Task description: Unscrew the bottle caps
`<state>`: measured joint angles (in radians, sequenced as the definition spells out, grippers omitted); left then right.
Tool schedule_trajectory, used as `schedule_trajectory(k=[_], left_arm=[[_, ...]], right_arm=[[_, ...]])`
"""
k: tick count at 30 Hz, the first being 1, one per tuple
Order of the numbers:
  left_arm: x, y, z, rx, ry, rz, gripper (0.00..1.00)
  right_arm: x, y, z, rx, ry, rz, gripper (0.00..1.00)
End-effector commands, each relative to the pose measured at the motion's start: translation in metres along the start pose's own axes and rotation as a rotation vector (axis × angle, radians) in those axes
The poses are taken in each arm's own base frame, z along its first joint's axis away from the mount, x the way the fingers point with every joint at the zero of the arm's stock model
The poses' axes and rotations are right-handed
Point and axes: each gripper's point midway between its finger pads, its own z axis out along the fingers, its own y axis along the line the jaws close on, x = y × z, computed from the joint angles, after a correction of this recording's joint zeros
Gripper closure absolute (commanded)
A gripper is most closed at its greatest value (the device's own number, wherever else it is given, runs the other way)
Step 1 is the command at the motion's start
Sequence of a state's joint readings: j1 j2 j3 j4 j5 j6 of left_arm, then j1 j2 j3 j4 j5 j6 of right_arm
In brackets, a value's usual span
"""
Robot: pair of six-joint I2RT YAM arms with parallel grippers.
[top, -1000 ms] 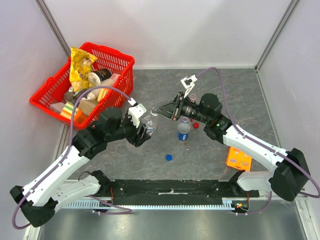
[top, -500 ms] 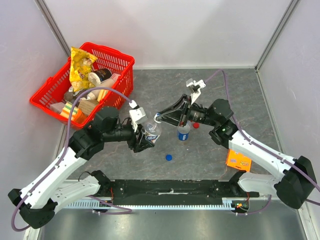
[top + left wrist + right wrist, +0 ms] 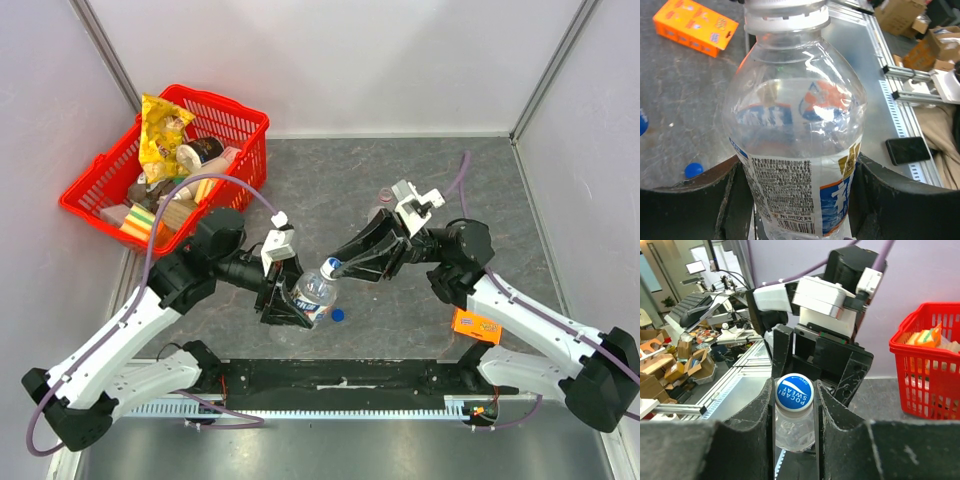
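My left gripper [image 3: 298, 300] is shut on a clear bottle [image 3: 313, 293] with a pale label, held tilted above the table's near middle. The left wrist view shows its black fingers pressing both sides of the bottle's [image 3: 795, 115] label. The bottle's white cap with a blue centre [image 3: 329, 267] points right, toward my right gripper [image 3: 333, 268]. From the right wrist, the cap [image 3: 794, 392] faces the camera and my right gripper [image 3: 795, 390] has its jaws tight against the cap's two sides. A loose blue cap [image 3: 338, 316] lies on the table just below the bottle.
A red basket [image 3: 245, 125] full of snacks stands at the back left. An orange box [image 3: 476, 324] lies on the table at the near right, beside the right arm. The loose blue cap [image 3: 693, 170] and the orange box [image 3: 695, 26] also show from the left wrist.
Both arms have moved toward the near edge, carrying the bottle with them. The bottle now tilts more to the right. The right arm now covers the blue-labelled bottle seen earlier.
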<state>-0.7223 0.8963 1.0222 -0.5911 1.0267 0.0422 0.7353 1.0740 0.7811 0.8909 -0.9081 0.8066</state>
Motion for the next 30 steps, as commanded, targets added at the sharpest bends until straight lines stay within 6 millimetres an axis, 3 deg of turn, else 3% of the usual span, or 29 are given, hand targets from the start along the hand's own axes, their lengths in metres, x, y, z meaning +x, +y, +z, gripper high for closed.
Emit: schedule_trajectory(k=[1,8,13,17,23,30], left_arm=[[-0.016,-0.04,-0.003,0.231,-0.028,0.035,0.98],[-0.015,-0.038,-0.002,0.22,-0.026,0.03,0.98],[-0.012,-0.031,0.0,0.184,-0.023,0.023,0.98],[-0.009,-0.019,0.001,0.113,-0.018,0.024,0.98],[-0.001,0.004,0.001,-0.027,0.001,0.016,0.98],[0.01,0.042,-0.005,-0.239,0.031,0.003,0.98]], right_arm=[[-0.023,0.029,-0.002,-0.098,-0.077,-0.128,1.0],[-0.032,0.034,-0.003,-0.096,-0.106,-0.149,0.97],[-0.035,0.032,-0.003,-0.084,-0.119,-0.128,0.68],[-0.038,0.032,-0.003,-0.068,-0.133,-0.122,0.37],[-0.04,0.021,-0.003,0.005,-0.133,-0.12,0.06],[-0.04,-0.008,-0.009,0.19,-0.112,-0.117,0.02]])
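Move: Between the right fingers, just at their pinch point, sits the white-rimmed blue cap of the clear bottle that the left hand holds tilted. From the left hand that cap lies about 5 cm ahead, 4 cm to the right and 8 cm above. Some 35 cm below the right hand, about level with it and 2 cm to its right, a loose blue cap lies on the table; the blue-labelled bottle is 7 cm ahead, 7 cm to the right and about 24 cm down. Drawing back together by about 1.5 cm, both hands pause with the right fingers still pinching the cap; then the right fingers open wide and let go of it while that hand rises about 2 cm and edges to its right, finally coming forward again. The left keeps its grip round the bottle and, late on, carries it nearly 3 cm forward and some 2 cm down. ##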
